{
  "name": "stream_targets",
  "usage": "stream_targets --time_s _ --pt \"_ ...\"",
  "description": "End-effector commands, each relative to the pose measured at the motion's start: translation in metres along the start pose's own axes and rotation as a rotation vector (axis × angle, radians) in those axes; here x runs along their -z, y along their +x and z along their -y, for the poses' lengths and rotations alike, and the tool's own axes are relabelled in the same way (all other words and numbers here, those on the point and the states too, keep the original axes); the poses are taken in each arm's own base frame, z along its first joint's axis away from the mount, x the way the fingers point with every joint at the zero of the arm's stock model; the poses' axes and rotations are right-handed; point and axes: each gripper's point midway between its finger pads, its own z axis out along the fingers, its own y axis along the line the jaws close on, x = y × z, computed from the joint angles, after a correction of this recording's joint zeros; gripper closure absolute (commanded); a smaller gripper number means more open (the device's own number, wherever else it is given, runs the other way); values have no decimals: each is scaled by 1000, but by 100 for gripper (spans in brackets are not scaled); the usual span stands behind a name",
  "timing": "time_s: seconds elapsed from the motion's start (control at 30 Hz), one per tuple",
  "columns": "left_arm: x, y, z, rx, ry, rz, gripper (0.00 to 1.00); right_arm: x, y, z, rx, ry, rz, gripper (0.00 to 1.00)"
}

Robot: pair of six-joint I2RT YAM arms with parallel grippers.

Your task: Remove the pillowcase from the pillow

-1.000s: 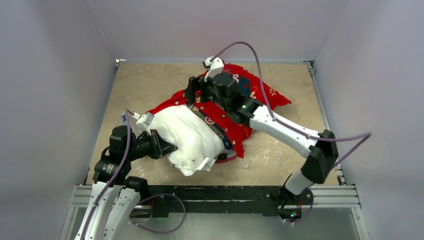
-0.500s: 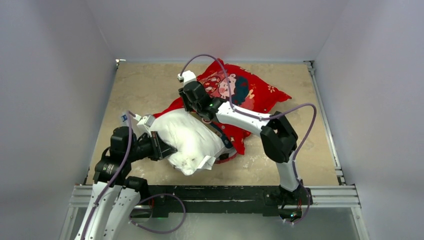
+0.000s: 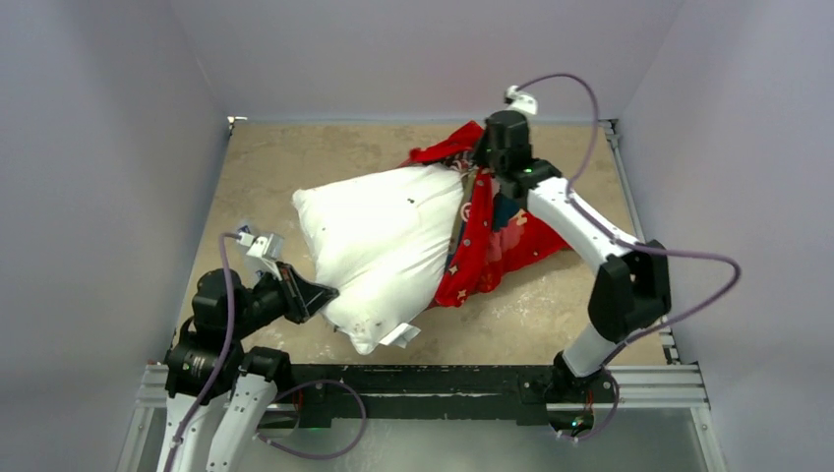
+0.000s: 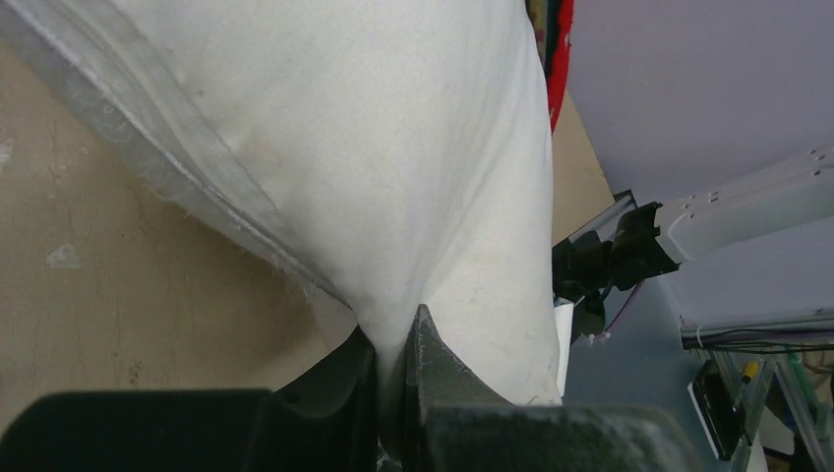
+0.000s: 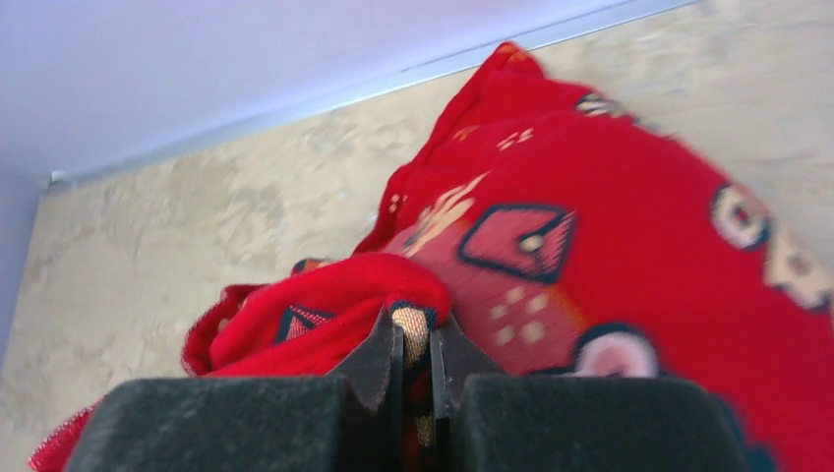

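Note:
The white pillow (image 3: pixel 384 241) lies across the table's middle, mostly bare, its small tag near the front. The red printed pillowcase (image 3: pixel 497 236) bunches around its right end and trails toward the back right. My left gripper (image 3: pixel 313 295) is shut on a pinch of the pillow's near-left side; the left wrist view shows white fabric (image 4: pixel 393 197) clamped in my left gripper (image 4: pixel 391 349). My right gripper (image 3: pixel 484 157) is shut on a fold of the pillowcase at the back; the right wrist view shows red fabric (image 5: pixel 610 246) held in my right gripper (image 5: pixel 413 344).
Beige tabletop (image 3: pixel 266 167) with grey walls at the left, back and right. A metal rail (image 3: pixel 443 379) runs along the near edge by the arm bases. The right arm's cable (image 3: pixel 590 108) loops over the back right corner.
My right gripper has swung from the back centre to the back right, pulling the pillowcase off toward the right. Much more white pillow is exposed. My left gripper has kept its hold, shifting slightly nearer.

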Motion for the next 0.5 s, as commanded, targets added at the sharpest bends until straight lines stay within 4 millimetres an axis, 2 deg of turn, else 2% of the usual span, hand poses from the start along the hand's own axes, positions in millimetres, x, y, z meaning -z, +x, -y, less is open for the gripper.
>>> stream_targets --time_s 0.0,0.07,0.13,0.27,0.3,0.37,0.4,0.47 --pt "30 10 17 3 5 7 100 23 -92 110 -182 260 270 100" --pt "36 17 14 11 -17 8 100 29 -93 109 -180 204 274 100" --pt "38 23 11 27 -28 0 100 33 -96 95 -145 126 284 100" --pt "35 24 4 49 -59 2 98 30 -73 71 -93 -13 213 100" --pt "34 22 4 50 -64 5 87 31 -68 64 -75 -42 200 100" --pt "33 14 6 46 -62 19 57 33 -56 48 -37 -99 176 100" --pt "33 8 10 41 -56 28 45 36 -49 38 -18 -125 165 100" --pt "32 -7 17 23 -46 48 29 41 -37 18 6 -161 149 100"
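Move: The left hand has the pillow's lower-left corner pinched in its shut fingers; the pillow's middle lies about 9 cm ahead, 10 cm to its right and 12 below, and the white tag about 8 cm back and 14 to its right. The right hand grips the pillowcase hem; the pillowcase's red bulk lies some 13 cm back of it and 7 to its right, the pillow's middle about 19 back and 20 to its left. The right hand keeps its pinch on the pillowcase and drags it about 7 cm to the right, drawing back some 3 cm, then eases about 3 cm leftward again. The left hand first keeps hold of the pillow corner while backing off about 3 cm and drifting slightly left, rising a little and sinking again, then spreads its fingers and lets go of the corner. ##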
